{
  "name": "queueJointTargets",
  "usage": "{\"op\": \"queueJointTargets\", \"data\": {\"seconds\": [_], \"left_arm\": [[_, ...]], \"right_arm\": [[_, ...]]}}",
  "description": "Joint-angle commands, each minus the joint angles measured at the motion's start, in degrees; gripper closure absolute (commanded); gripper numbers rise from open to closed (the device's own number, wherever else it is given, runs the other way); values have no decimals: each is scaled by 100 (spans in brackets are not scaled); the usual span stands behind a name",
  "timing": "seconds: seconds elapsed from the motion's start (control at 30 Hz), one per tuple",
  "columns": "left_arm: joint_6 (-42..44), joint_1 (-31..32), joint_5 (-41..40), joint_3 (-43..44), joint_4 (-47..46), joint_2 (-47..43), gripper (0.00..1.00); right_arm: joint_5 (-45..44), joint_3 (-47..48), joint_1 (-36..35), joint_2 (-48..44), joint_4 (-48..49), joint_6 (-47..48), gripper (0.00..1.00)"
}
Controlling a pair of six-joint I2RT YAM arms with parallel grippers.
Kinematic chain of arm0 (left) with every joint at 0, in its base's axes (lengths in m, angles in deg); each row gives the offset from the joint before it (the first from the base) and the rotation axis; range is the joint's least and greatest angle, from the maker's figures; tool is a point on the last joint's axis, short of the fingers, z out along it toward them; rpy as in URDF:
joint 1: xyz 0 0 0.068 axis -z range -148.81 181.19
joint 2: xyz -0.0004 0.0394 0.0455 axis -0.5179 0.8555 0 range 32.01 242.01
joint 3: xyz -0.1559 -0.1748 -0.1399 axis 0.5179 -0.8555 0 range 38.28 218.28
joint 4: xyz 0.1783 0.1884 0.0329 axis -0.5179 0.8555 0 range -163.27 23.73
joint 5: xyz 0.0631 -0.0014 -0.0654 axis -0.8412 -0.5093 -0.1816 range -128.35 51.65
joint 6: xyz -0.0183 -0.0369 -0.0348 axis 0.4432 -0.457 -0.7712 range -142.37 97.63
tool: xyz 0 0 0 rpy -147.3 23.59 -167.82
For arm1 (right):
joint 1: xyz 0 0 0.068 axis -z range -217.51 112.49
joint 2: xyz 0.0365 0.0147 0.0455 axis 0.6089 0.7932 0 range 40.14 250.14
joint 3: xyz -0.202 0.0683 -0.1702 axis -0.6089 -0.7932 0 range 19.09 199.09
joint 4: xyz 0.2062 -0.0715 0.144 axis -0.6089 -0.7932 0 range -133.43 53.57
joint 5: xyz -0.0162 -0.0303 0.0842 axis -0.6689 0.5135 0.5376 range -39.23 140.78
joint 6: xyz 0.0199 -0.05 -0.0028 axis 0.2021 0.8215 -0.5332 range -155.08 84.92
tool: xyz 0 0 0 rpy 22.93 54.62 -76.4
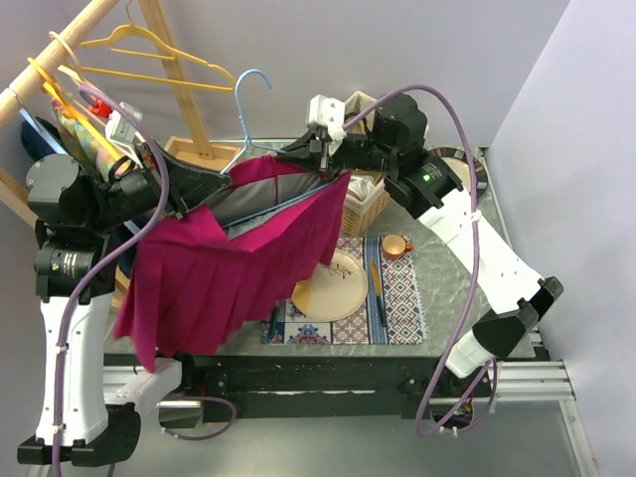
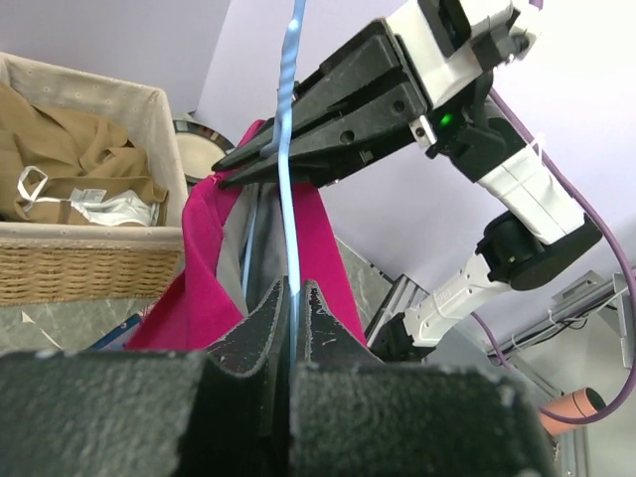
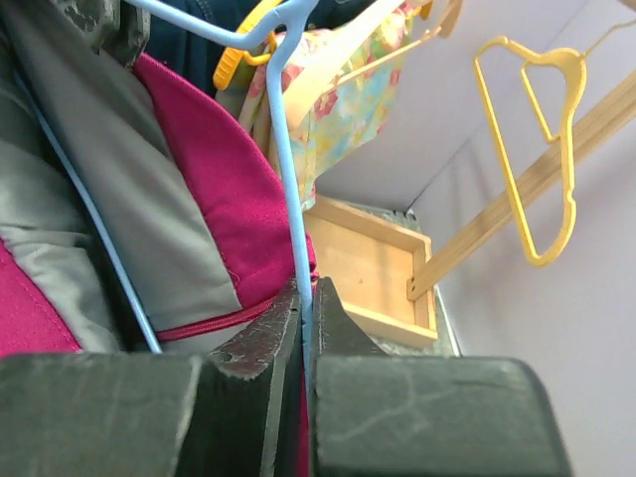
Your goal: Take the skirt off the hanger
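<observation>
A magenta skirt (image 1: 229, 268) with grey lining hangs over a light blue wire hanger (image 1: 248, 94), held in the air above the table's left half. My left gripper (image 1: 225, 180) is shut on the hanger's left arm; in the left wrist view the blue wire (image 2: 290, 179) runs up from between the shut jaws (image 2: 295, 290), with skirt (image 2: 326, 238) beside it. My right gripper (image 1: 332, 169) is shut on the hanger's right arm, pinching the wire (image 3: 291, 169) at the skirt's waistband (image 3: 214, 169). It also shows in the left wrist view (image 2: 238, 164).
A wooden rack with yellow hangers (image 1: 149, 60) and hung clothes stands at the back left. A wooden tray (image 1: 199, 149) lies beneath it. A wicker basket (image 1: 365, 204) holds brown clothes. A patterned placemat with a plate (image 1: 333, 283) and an orange cup (image 1: 396, 245) lies under the skirt's right edge.
</observation>
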Motion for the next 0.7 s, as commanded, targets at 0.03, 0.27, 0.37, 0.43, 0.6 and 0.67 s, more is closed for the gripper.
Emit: {"op": "queueJointTargets", "data": {"seconds": [0.03,0.27,0.37,0.43,0.6,0.67], "left_arm": [[66,91,-17,-51,-580,-156,70],[-101,91,-316,273,-711,124,29],[-136,91,-405,423,-755,326,28],[-162,91,-396,494,-817,502,28],[-259,152,-405,722,-992,888,29],[-215,266,-457,810,-1001,986,29]], "right_arm": [[-22,-519,16,-456,1174,-464,100],[-48,-546,7,-580,1017,-315,100],[-30,-581,16,-659,1016,-262,100],[5,-555,7,-668,973,-236,100],[-4,-494,-2,-615,911,-271,100],[-4,-502,-2,-624,946,-306,100]]}}
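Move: Just ahead of the left hand, which still pinches the blue hanger's left shoulder, the hanger's neck stands about 5 cm forward, 3 cm to the right and 4 cm higher. The skirt's middle hangs some 12 cm below this hand and 5 cm back, with no real offset sideways; the basket is roughly 25 cm ahead, 24 cm right and 35 cm down. From the right hand, shut on the other shoulder, the neck is about 6 cm left, 1 cm ahead and 4 cm up. Letting go of the hanger's left shoulder, the left hand opens wide, then goes forward about 5 cm and a little up, its open fingers coming to either side of the blue rod close to the hanger's neck. The right hand keeps its pinch on the other shoulder, sinks some 3 cm at the start and then holds still. ##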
